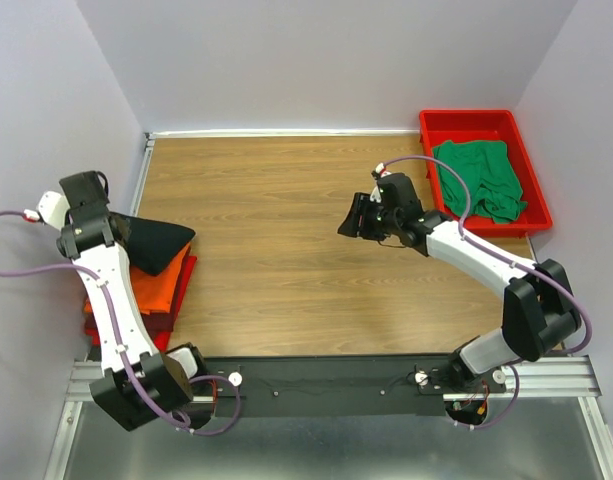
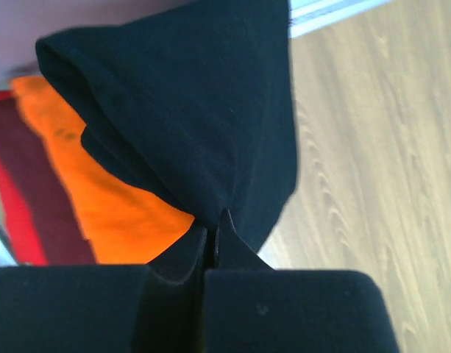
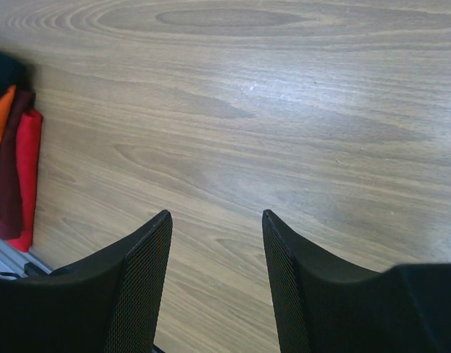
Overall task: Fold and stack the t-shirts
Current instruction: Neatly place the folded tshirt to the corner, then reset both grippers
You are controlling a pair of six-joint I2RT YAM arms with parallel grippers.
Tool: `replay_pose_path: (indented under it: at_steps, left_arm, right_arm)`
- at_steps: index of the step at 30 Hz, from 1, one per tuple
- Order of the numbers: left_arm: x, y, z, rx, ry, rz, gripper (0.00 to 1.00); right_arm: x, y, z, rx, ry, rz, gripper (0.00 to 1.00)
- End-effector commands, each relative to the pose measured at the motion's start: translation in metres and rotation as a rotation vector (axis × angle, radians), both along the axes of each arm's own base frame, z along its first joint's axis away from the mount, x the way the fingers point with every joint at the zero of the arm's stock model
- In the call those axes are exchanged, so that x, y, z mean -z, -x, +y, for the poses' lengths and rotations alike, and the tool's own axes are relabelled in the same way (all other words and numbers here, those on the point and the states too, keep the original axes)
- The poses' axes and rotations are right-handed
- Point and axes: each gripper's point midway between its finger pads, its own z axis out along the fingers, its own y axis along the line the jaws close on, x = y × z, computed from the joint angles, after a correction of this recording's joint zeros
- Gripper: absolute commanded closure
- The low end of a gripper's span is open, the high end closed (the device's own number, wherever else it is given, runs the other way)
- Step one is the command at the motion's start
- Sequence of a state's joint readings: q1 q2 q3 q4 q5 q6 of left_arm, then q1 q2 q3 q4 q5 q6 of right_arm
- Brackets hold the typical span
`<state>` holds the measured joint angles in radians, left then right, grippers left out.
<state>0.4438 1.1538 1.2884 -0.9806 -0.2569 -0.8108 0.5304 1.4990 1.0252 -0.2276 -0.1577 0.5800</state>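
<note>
At the table's left edge lies a stack of folded t-shirts. The black t-shirt [image 1: 154, 240] [image 2: 188, 110] is on top, partly lifted and draped over the orange one [image 1: 154, 285] [image 2: 115, 198]. The dark red one [image 2: 34, 169] [image 3: 10, 169] lies beneath. My left gripper [image 1: 114, 222] [image 2: 212, 228] is shut on a pinch of the black t-shirt's edge. The green t-shirt [image 1: 476, 178] lies crumpled in the red tray. My right gripper [image 1: 351, 217] [image 3: 216, 215] hovers open over bare wood mid-table, holding nothing.
The red plastic tray [image 1: 476, 117] sits at the back right corner. A brighter red layer [image 3: 26, 176] shows at the bottom of the stack. Grey walls close in the table on the left, back and right. A metal rail [image 1: 326, 385] runs along the near edge.
</note>
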Motion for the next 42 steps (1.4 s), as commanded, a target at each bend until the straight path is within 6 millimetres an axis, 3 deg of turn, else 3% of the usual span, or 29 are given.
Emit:
replay_pose_path:
  at_steps: [1, 2, 3, 4, 6, 10, 11, 12, 13, 21, 24, 28, 29, 31, 32, 34, 35, 36, 38, 39, 40, 42]
  left_arm:
    - [0.004, 0.033, 0.008, -0.071, -0.074, 0.023, 1.0]
    - [0.009, 0.037, 0.006, -0.083, -0.069, 0.029, 0.95]
    - [0.014, 0.043, 0.006, -0.094, -0.072, 0.043, 0.83]
    - [0.024, 0.05, 0.004, -0.093, -0.069, 0.059, 0.61]
    - [0.033, 0.058, 0.003, -0.1, -0.074, 0.081, 0.44]
    - [0.015, 0.055, -0.002, -0.051, -0.104, 0.005, 0.33]
    - [0.009, 0.052, -0.003, -0.035, -0.111, -0.02, 0.27]
    - [-0.001, 0.044, -0.006, 0.0, -0.116, -0.064, 0.11]
    - [-0.007, 0.041, -0.008, 0.019, -0.123, -0.093, 0.05]
    - [-0.027, 0.011, -0.028, 0.184, -0.107, -0.242, 0.03]
    - [-0.036, -0.006, -0.049, 0.276, -0.087, -0.316, 0.02]
    - [-0.043, -0.036, -0.092, 0.374, -0.058, -0.383, 0.02]
    - [-0.042, -0.045, -0.123, 0.457, -0.031, -0.389, 0.02]
    - [-0.036, -0.064, -0.154, 0.506, -0.001, -0.384, 0.02]
    - [-0.033, -0.069, -0.183, 0.586, 0.011, -0.378, 0.02]
    - [-0.035, -0.082, -0.211, 0.66, 0.018, -0.399, 0.02]
    - [-0.026, -0.091, -0.226, 0.702, 0.02, -0.375, 0.02]
    - [-0.027, -0.098, -0.253, 0.783, 0.007, -0.395, 0.02]
    - [-0.028, -0.095, -0.295, 0.894, 0.01, -0.412, 0.02]
    - [-0.027, -0.102, -0.296, 0.888, -0.004, -0.411, 0.02]
    - [-0.028, -0.102, -0.323, 0.966, -0.028, -0.424, 0.02]
    - [-0.028, -0.1, -0.351, 1.044, -0.025, -0.442, 0.02]
  right_arm:
    - [0.0, 0.01, -0.001, 0.008, 0.012, 0.001, 0.41]
    - [0.001, 0.011, -0.001, 0.005, 0.015, 0.005, 0.41]
    - [0.001, 0.013, -0.001, 0.001, 0.016, 0.004, 0.41]
    - [0.002, 0.015, 0.0, -0.006, 0.018, 0.006, 0.41]
    - [0.003, 0.018, 0.0, -0.014, 0.022, 0.006, 0.41]
    - [0.002, 0.02, 0.002, -0.026, 0.026, 0.003, 0.41]
    - [0.002, 0.02, 0.002, -0.027, 0.027, 0.005, 0.41]
    - [0.001, 0.02, 0.003, -0.028, 0.027, 0.003, 0.41]
    - [0.0, 0.02, 0.003, -0.028, 0.025, -0.001, 0.41]
    - [-0.001, 0.018, 0.002, -0.02, 0.033, -0.011, 0.4]
    - [-0.009, 0.016, 0.002, -0.017, 0.025, -0.028, 0.4]
    - [-0.019, 0.013, 0.002, -0.011, 0.018, -0.057, 0.4]
    - [-0.02, 0.012, 0.001, -0.007, 0.021, -0.062, 0.4]
    - [-0.029, 0.009, 0.0, 0.0, 0.018, -0.088, 0.4]
    - [-0.031, 0.007, -0.003, 0.015, 0.028, -0.101, 0.39]
    - [-0.038, 0.004, -0.006, 0.031, 0.031, -0.125, 0.39]
    - [-0.045, 0.001, -0.01, 0.05, 0.038, -0.153, 0.39]
    - [-0.051, -0.002, -0.015, 0.075, 0.052, -0.181, 0.39]
    - [-0.058, -0.004, -0.02, 0.094, 0.061, -0.206, 0.39]
    - [-0.062, -0.005, -0.024, 0.109, 0.063, -0.219, 0.39]
    - [-0.07, -0.006, -0.028, 0.131, 0.066, -0.244, 0.39]
    - [-0.073, -0.007, -0.034, 0.16, 0.077, -0.262, 0.38]
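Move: The left gripper still pinches the near edge of the folded black t-shirt above the stack in the corner. The orange t-shirt that tops this stack lies about 16 cm below the left hand, 2 cm back and roughly level sideways. Under it, the maroon t-shirt's middle is some 6 cm back and 2 cm right of the left hand, the red one's 9 cm back and 3 cm right. From the right hand, the orange t-shirt is about 47 cm left and 8 cm back. Draw the left gripper back about 5 cm and down over the stack, opening wide to let go of the black t-shirt's edge. Then rise off and carry the empty hand forward and well to the right, over the bare table, some 30 cm, turning it about 55 degrees clockwise and sinking a little at the end. Late on, lift the open right gripper roughly 5 cm. ##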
